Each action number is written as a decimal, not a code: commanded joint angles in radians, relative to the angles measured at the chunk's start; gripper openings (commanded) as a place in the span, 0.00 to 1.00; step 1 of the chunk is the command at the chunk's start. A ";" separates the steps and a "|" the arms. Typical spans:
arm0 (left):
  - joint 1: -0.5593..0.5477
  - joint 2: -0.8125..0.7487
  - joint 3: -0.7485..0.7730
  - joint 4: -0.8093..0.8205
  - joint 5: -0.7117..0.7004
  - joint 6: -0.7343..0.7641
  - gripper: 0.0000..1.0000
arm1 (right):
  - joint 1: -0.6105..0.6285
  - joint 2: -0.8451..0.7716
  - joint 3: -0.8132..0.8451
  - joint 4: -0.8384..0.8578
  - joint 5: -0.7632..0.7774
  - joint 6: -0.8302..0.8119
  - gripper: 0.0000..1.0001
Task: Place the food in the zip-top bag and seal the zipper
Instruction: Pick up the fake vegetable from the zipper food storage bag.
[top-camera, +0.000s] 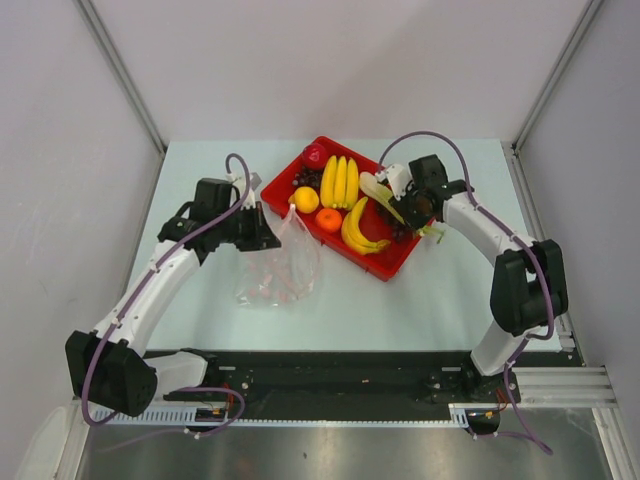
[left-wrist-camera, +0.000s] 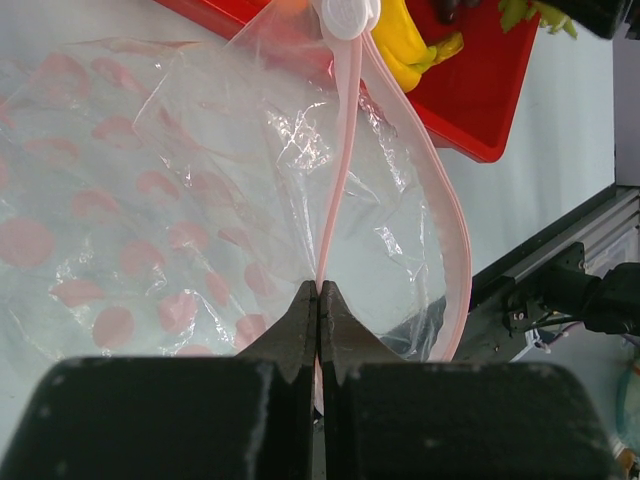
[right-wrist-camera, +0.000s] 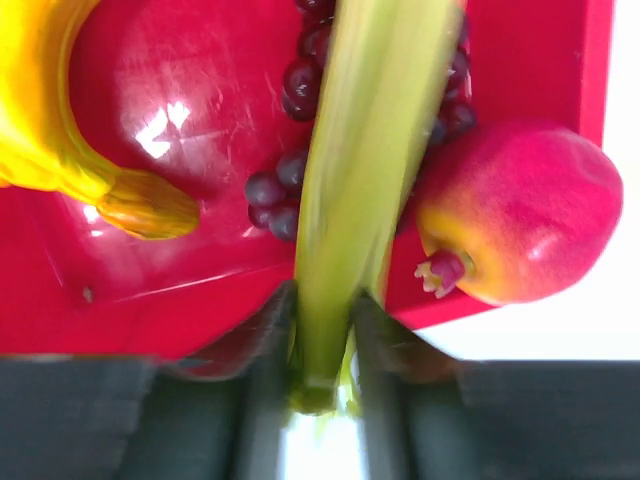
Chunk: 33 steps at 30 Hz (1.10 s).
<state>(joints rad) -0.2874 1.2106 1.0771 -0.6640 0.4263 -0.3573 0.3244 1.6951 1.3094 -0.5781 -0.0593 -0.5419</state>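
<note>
The food lies in a red tray (top-camera: 392, 266): straight bananas (top-camera: 340, 181), a curved banana (top-camera: 358, 232), a lemon (top-camera: 306, 199), an orange (top-camera: 329, 220), a red apple (top-camera: 315, 155) and dark grapes (top-camera: 304, 177). My right gripper (right-wrist-camera: 322, 300) is shut on the leafy end of the green-white stalk (right-wrist-camera: 370, 130), which lies across the grapes (right-wrist-camera: 272, 190) beside a red-yellow fruit (right-wrist-camera: 520, 215). The clear zip-top bag (top-camera: 280, 270) lies left of the tray. My left gripper (left-wrist-camera: 320, 290) is shut on its pink zipper (left-wrist-camera: 343, 150), and the mouth gapes to the right.
The bag's white slider (left-wrist-camera: 346, 14) sits at the zipper's far end, against the tray's corner (left-wrist-camera: 470, 110). The black rail (top-camera: 350, 375) with both arm bases runs along the table's near edge. Grey walls stand on both sides.
</note>
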 joint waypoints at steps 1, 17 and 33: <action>0.013 -0.036 0.020 0.041 0.014 0.020 0.00 | -0.010 -0.034 0.109 -0.068 -0.040 0.039 0.21; 0.025 -0.095 -0.002 0.083 -0.113 0.009 0.00 | 0.019 -0.288 0.329 -0.273 -0.295 0.065 0.00; 0.027 -0.108 -0.002 0.119 -0.141 0.024 0.00 | 0.415 -0.537 0.329 -0.424 -0.335 0.043 0.00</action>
<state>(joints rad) -0.2695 1.1332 1.0676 -0.5774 0.3054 -0.3569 0.6735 1.1889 1.6173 -0.9871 -0.4274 -0.5171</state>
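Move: The fake vegetable, a celery bunch, lies between the right fingers near its leafy end. Its middle is about 5 cm ahead, 6 cm left and level with them. Grapes sit some 3 cm ahead, 6 left and 3 below, the red fruit 6 straight ahead, and the banana pair 16 left. The bag is roughly 32 cm left and 10 back. From the left hand, the celery's middle is about 16 cm ahead, 28 right and 9 below. Straight up at first, then in an arc back and left: the right hand closes the rest of the way on the celery near its leafy end, lifts it some 24 cm and draws it about 19 cm back and 11 left towards the bag, turning counter-clockwise and rolling its left side up. The left hand, still pinching the bag's edge, rises 2 to 3 cm, easing slightly forward and left. ##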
